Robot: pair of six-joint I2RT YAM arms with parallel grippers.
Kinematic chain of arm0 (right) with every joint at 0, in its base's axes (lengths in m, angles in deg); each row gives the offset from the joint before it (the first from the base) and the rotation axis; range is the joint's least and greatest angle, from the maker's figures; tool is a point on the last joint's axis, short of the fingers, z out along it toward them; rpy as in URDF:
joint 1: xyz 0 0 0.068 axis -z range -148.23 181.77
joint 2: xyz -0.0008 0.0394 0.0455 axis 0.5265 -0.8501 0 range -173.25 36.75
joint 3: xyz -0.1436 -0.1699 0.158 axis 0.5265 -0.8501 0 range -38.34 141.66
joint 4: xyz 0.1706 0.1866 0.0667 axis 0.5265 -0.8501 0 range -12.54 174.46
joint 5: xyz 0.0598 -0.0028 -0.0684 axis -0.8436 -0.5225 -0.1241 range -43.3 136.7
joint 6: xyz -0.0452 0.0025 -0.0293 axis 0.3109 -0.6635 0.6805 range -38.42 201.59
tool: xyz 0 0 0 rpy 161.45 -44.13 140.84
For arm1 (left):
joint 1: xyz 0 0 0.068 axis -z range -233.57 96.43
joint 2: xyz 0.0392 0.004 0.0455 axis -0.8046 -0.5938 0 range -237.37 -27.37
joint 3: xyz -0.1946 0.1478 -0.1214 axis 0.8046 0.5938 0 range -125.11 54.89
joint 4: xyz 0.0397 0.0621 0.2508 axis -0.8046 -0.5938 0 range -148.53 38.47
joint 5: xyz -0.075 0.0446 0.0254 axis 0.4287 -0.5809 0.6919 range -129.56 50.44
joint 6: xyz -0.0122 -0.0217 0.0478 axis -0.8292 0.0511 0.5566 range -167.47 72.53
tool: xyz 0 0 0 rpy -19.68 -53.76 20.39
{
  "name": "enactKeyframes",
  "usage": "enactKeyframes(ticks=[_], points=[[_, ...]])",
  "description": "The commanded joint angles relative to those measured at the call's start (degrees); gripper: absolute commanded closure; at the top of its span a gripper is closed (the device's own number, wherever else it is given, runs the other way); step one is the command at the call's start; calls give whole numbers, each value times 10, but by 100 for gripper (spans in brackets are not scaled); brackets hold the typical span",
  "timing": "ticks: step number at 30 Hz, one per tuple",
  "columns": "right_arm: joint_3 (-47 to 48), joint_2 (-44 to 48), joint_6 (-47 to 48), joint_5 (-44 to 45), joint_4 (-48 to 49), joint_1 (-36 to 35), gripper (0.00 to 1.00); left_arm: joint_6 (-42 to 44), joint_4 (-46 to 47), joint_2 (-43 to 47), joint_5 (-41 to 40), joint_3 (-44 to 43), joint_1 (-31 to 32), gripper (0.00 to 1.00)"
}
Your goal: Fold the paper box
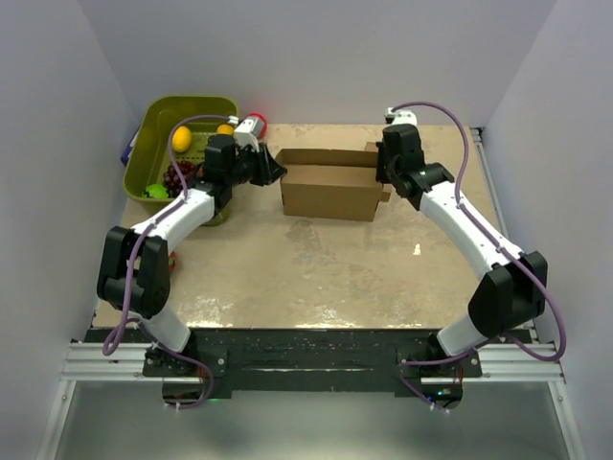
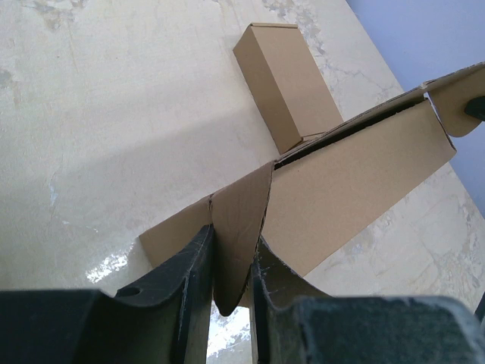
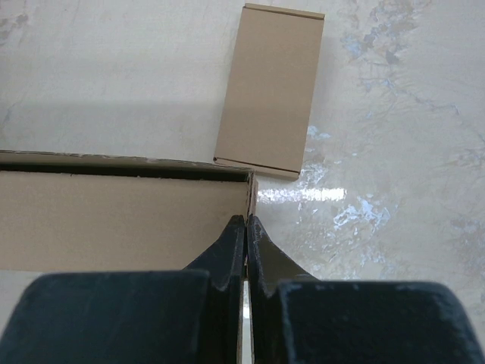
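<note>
The paper box [image 1: 330, 192] stands mid-table as a shallow brown cardboard trough, its long side toward me. My left gripper [image 1: 278, 171] is at the box's left end. In the left wrist view it [image 2: 233, 258] is shut on a rounded end flap [image 2: 241, 220] that sticks out between the fingers, with the box's long wall [image 2: 356, 182] stretching away behind. My right gripper [image 1: 385, 182] is at the right end. Its [image 3: 247, 224] jaws are shut tight, tips touching the box's corner edge [image 3: 251, 189], with the thin end wall between them.
A much smaller brown cardboard box [image 3: 271, 91] [image 2: 284, 83] lies flat on the table just beyond the paper box. A green basket [image 1: 158, 125] with fruit sits at the back left, a red-and-white object [image 1: 251, 125] beside it. Grey walls enclose the table.
</note>
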Motion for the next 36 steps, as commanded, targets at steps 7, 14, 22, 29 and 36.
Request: enactKeyframes(ticks=[7,14,22,29,36], points=[[-42,17,-8,-21,14,-7,100,19,-41,-15,15,-8,13,77],[-67,33,5,-21,23,-7,100,19,-41,-12,16,-8,13,77],[-72,38,7,-20,24,-8,100,31,-37,3,20,-14,11,56],[-60,37,8,-13,15,-9,100,45,-33,35,18,-13,-2,32],[-56,32,8,-7,9,-8,100,85,-70,76,-40,-19,-4,25]])
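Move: At the box's left end, the left fingers already pinch its end flap, with the box's middle about 10 cm to the right and some 3 cm below. The small brown box lies about 22 cm right, 9 cm ahead and 12 cm below; the green basket about 24 cm left and 6 cm ahead, roughly 9 cm lower. The right hand holds the opposite end, the box's middle about 10 cm to its left and 4 cm below. Opening wide after holding still, the left fingers let go of the end flap; the hand eases back about 1 cm, dipping slightly, then starts up and to its left, with the open fingers either side of the flap. The right hand keeps its shut pinch on the box's right end, almost in place, its fingers tipping up only a few degrees. ##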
